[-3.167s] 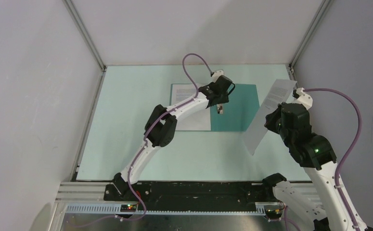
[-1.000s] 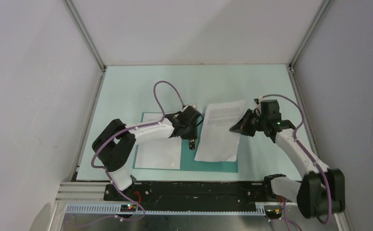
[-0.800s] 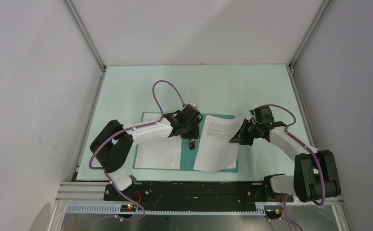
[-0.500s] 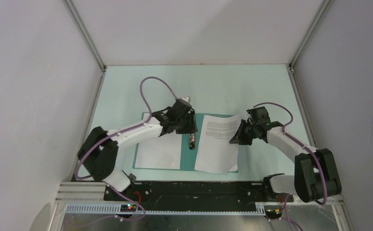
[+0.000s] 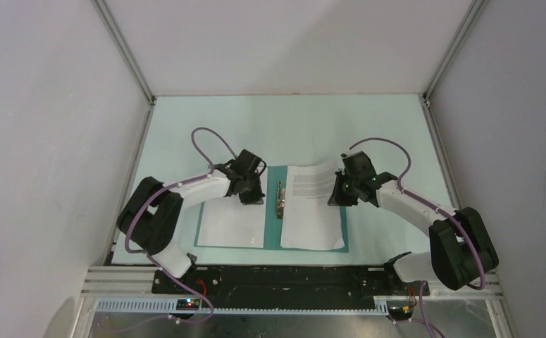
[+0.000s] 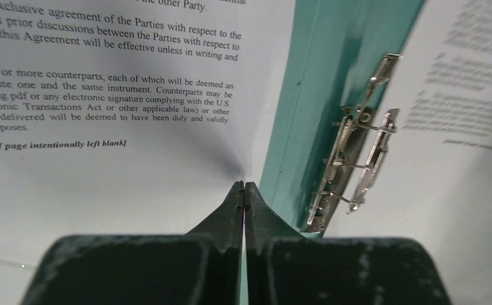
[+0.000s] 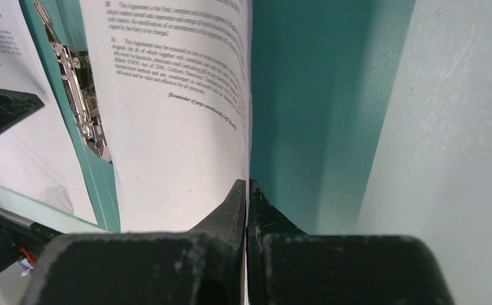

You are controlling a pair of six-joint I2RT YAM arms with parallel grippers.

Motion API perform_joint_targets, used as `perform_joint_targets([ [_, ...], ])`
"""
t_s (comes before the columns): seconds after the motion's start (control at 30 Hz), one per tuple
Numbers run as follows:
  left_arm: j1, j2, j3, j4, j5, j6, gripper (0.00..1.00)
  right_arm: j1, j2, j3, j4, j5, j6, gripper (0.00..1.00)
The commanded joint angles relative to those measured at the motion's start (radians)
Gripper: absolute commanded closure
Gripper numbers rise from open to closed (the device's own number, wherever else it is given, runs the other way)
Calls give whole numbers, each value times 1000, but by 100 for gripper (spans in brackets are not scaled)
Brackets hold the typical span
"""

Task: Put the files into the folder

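The teal folder [image 5: 273, 232] lies open on the table with its metal clip [image 5: 280, 199] along the spine. One printed file [image 5: 231, 224] rests on its left half, the other file [image 5: 314, 211] on its right half. My left gripper [image 5: 255, 198] is shut, and its tips [image 6: 244, 185] touch the right edge of the left file [image 6: 103, 178] beside the clip [image 6: 351, 165]. I cannot tell whether that edge is pinched. My right gripper [image 5: 334, 198] is shut on the right edge of the right file [image 7: 173, 127], jaws [image 7: 247, 183] low over the folder [image 7: 306, 95].
A pale green mat [image 5: 220, 134] covers the table. Grey walls with metal rails [image 5: 125, 53] close it in on the left, back and right. Both forearms lie low over the mat, with purple cables [image 5: 206, 137] looping above them. The arm bases stand at the near edge.
The right gripper has brought its sheet down and leftward until it lies nearly flat on the folder's right half. The left gripper left the clip, moved left over the other sheet and shut.
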Motion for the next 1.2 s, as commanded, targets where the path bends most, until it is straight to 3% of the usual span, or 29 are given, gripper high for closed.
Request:
perform_joint_targets([
  [0.0,-2,41,-5,8,24,-6,100,11,-4,51,11,77,-47,100],
  [0.27,0,75,-2,8,36,1,100,20,74,101,45,5,-37,100],
  [0.53,-1,90,-5,6,44,10,100,24,99,159,-15,76,-52,100],
  [0.7,2,87,-7,6,43,14,100,-66,81,174,-85,84,-26,100],
  [1.17,0,93,0,6,50,16,100,-172,122,150,-21,57,182,100],
])
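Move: The metal clip on the folder's spine lies roughly 18 cm to the right hand's left, about 1 cm farther out and some 4 cm lower. The middle of the loose page pinched in that hand is about 6 cm to its left and 1 cm nearer the base. From the left hand, the filed page's middle is about 10 cm left, 1 cm back and 2 cm below, its inner edge nearly under the fingertips; the clip is about 7 cm right, 1 cm ahead and 1 cm lower. The loose page, still pinched by its right edge, is drawn forward about 5 cm by the right hand, which drifts slightly left, then swings back some 4.5 cm to the right, away from the clip, while turning about 15 degrees clockwise. The left hand sinks 1.5 cm with its fingers shutting, comes down on the filed page near its inner edge, and stays pressed there, creeping slightly right. ##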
